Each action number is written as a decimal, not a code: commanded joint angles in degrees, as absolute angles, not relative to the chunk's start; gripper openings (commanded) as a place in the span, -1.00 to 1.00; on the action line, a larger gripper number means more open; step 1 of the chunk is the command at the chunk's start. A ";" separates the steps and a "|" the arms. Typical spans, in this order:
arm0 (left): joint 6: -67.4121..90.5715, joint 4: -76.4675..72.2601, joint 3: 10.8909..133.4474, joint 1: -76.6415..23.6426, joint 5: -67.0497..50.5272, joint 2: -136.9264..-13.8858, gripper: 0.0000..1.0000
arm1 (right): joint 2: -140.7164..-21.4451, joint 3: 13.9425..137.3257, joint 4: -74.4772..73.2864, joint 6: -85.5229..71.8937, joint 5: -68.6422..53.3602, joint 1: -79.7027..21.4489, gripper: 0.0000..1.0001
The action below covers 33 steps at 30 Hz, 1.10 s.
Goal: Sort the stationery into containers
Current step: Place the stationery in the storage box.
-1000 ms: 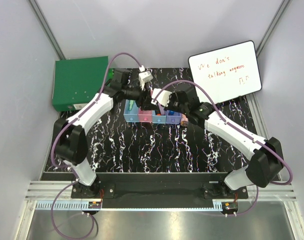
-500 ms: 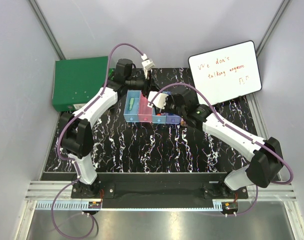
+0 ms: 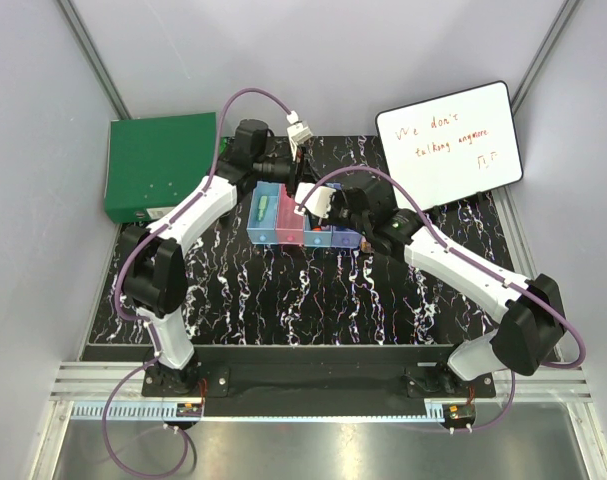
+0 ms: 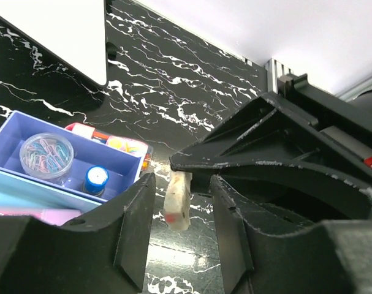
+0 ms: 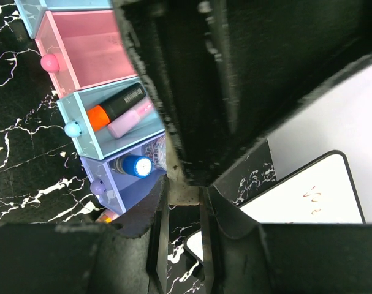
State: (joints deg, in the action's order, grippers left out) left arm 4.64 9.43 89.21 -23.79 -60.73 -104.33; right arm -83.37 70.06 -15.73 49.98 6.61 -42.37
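A whitish block (image 4: pixel 177 201) with a red mark hangs above the table. My right gripper (image 5: pixel 184 193) is shut on its top end. My left gripper (image 4: pixel 181 187) stands open around it, with a gap on each side. In the top view both grippers meet over the back of the containers (image 3: pixel 303 228), left (image 3: pixel 288 180) and right (image 3: pixel 308 205). The light blue bin (image 5: pixel 81 131) holds an orange marker (image 5: pixel 115 105) and a pink one (image 5: pixel 130 119). The purple bin (image 4: pixel 14 131) holds a round disc of clips (image 4: pixel 46 153) and a blue piece (image 4: pixel 97 179). A green stick (image 3: pixel 264 208) lies in the leftmost bin. The pink bin (image 5: pixel 91 46) looks empty.
A white writing board (image 3: pixel 448 135) leans at the back right. At the back left lies a large green box (image 3: pixel 158 165). A red and yellow item (image 4: pixel 115 143) rests on the black marbled table (image 3: pixel 283 290) just right of the purple bin.
My left arm has risen a little, and its jaws have narrowed around the block. The right gripper has kept its hold.
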 commanded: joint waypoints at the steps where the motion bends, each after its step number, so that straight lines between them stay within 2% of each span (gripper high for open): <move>1: 0.89 10.72 88.33 -23.99 -63.19 -102.83 -0.10 | -82.26 70.40 -12.31 51.06 8.00 -42.98 -1.00; 5: -1.14 12.13 87.80 -23.99 -62.84 -102.48 -0.18 | -82.27 70.23 -12.22 51.07 8.09 -42.89 -1.00; 9: -2.02 12.48 87.89 -23.99 -62.14 -102.48 -0.45 | -82.35 70.14 -12.13 50.80 8.00 -42.98 -1.00; 11: -1.93 12.30 88.33 -24.08 -61.35 -103.18 -0.79 | -82.53 70.22 -12.04 50.80 7.82 -42.98 -0.80; 13: -1.23 11.87 89.21 -24.26 -61.09 -103.88 -1.00 | -82.53 70.31 -12.22 50.80 7.91 -42.98 -0.62; 14: -1.14 11.60 89.38 -24.34 -60.82 -104.06 -1.00 | -82.53 70.31 -12.22 50.80 7.91 -42.98 -0.47; 17: -0.62 10.55 89.56 -24.61 -60.38 -104.06 -1.00 | -82.53 70.14 -12.13 50.80 7.91 -42.98 -0.36; 20: -0.62 9.93 89.47 -24.70 -59.94 -103.80 -1.00 | -82.35 69.61 -12.22 50.71 7.82 -43.07 0.06; 21: -0.70 9.93 89.56 -24.70 -59.77 -103.71 -1.00 | -82.27 69.35 -12.30 50.80 7.91 -42.98 0.42; 24: -1.05 9.84 88.69 -24.61 -58.98 -102.66 -1.00 | -81.57 68.73 -12.57 49.58 7.12 -43.07 0.76; 28: -2.45 10.37 86.05 -23.91 -54.25 -100.38 -1.00 | -80.60 69.17 -12.57 47.38 7.29 -43.07 0.83; 33: -14.23 19.77 86.58 -22.59 -38.79 -99.67 -1.00 | -79.19 69.52 -12.66 46.23 9.92 -42.98 0.83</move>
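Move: The small pale block still sits in the right hand's fingertips, its middle about 1 cm ahead of that hand's point, 1 cm to its left and 1 cm below. From the left hand's half-open fingers, which point right, it lies roughly 1 cm back, 1 cm to the right and 2 cm below. Some 21 cm below the left hand, the purple drawer lies about 4 cm back and 3 cm to the right, and the blue drawer with the markers about 4 cm back and 3 cm to the left. The left hand sinks about 2 cm and eases 1 cm back to bring its fingers around the free end of the small pale block, then pinches it while the right hand stays put and keeps its hold. Only once the left fingers have shut do the right ones open wide and let go, the right hand staying almost in place, and the left hand then draws the block off, down some 2 cm and about 1.5 cm each forward and left, its wrist starting to tilt by roughly 10 degrees. ##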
